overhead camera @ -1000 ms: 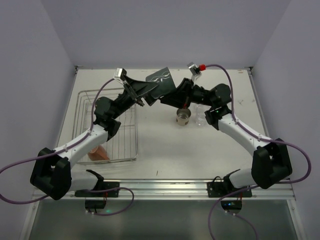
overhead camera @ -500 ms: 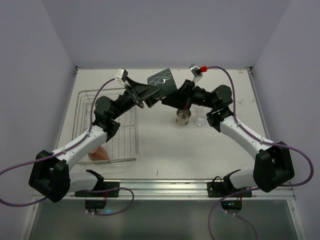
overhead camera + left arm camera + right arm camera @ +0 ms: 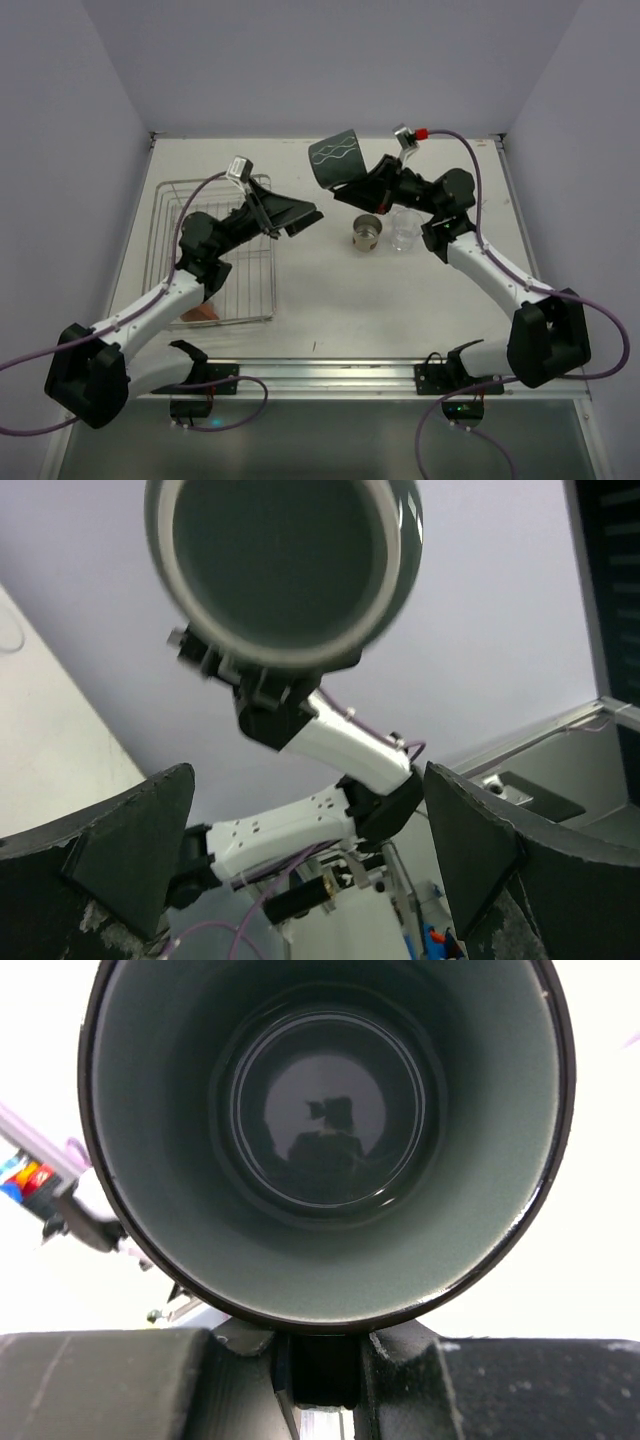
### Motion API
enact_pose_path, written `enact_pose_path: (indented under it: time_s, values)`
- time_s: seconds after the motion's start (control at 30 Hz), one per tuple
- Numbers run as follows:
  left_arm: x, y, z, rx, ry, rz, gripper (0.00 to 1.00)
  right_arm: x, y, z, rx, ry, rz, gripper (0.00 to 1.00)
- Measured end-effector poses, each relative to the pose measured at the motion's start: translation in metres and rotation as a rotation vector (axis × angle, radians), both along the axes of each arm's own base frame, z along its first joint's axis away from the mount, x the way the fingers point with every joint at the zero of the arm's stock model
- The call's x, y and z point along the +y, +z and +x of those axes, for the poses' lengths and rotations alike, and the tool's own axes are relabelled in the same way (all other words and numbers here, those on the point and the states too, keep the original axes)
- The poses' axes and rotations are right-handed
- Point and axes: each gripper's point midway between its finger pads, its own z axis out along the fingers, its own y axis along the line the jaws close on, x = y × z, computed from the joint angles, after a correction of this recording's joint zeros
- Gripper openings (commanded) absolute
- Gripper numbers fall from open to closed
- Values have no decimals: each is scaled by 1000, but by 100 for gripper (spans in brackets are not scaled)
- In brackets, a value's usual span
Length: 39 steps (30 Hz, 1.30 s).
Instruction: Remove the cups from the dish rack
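My right gripper [image 3: 353,184] is shut on the handle of the dark mug [image 3: 335,160], which has a pale wavy line and hangs tilted above the table's far middle. In the right wrist view the mug's grey inside [image 3: 325,1140] fills the picture, and the gripper [image 3: 325,1350] pinches the handle below it. My left gripper [image 3: 298,214] stands open and empty just right of the dish rack [image 3: 258,290]; its camera looks up at the mug's base [image 3: 285,570]. An orange-red cup [image 3: 203,312] lies in the rack's near end, partly under my left arm.
A beige-brown cup [image 3: 367,234] and a clear glass [image 3: 404,230] stand side by side on the table, below the right arm's wrist. The rack runs along the table's left side. Walls close in on the left, right and back.
The left gripper, which was at the mug, has drawn away down and toward the front. The right gripper has carried the mug slightly right.
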Motion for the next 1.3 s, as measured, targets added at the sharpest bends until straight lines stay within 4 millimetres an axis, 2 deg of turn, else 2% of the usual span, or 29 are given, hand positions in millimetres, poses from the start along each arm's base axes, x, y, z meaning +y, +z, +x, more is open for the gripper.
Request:
enact_pose_path:
  time_s: [0.17,0.27,0.4,0.57,0.67,0.8,0.93,1.03,1.13,1.3]
  values:
    - [14,-34,-25,6,33,107,100,-11,-3,8,40,-81,-32,0]
    - [25,-49,-29,0,107,204,100,-20,-4,5,53,-158,-77,0]
    - [40,-63,-17,8,242,364,100,-39,-6,-4,56,-285,-150,0]
    - [63,-51,5,11,411,548,100,-73,-22,-16,97,-490,-257,0]
    - [78,-49,16,29,498,643,100,-92,-53,-18,170,-602,-338,0]
    - [101,-66,21,72,590,774,100,-112,-121,-22,326,-727,-522,0]
    - [119,-80,18,97,643,860,100,-127,-181,-39,434,-795,-731,0]
    - [131,-83,14,99,679,898,100,-136,-205,-49,458,-838,-832,0]
    - [139,-85,13,105,708,924,100,-141,-219,-54,465,-877,-883,0]
    - [161,-107,13,177,767,1062,100,-143,-238,-55,495,-925,-949,0]
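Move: The right gripper holds the green mug high, bound for clear table some 13 cm to its right, 2 cm back and 32 cm below. The beige cup stands 4 cm ahead of this hand and 8 cm right, the nearest clear glass 5 cm ahead and 17 cm right, both about 32 cm down. From the empty left gripper, the orange cup lies 8 cm back, 26 cm left and 32 cm below; the rack's middle is 4 cm ahead, 23 cm left, equally low. Keep the right fingers shut on the green mug and carry it right about 14 cm, then mostly down 24 cm and slightly back towards the table before the cups, swinging the fingers from leftward to forward-and-down. Meanwhile take the open left gripper leftward 16 cm and down over the rack towards the orange cup, turning its fingers from rightward to forward-and-down. ##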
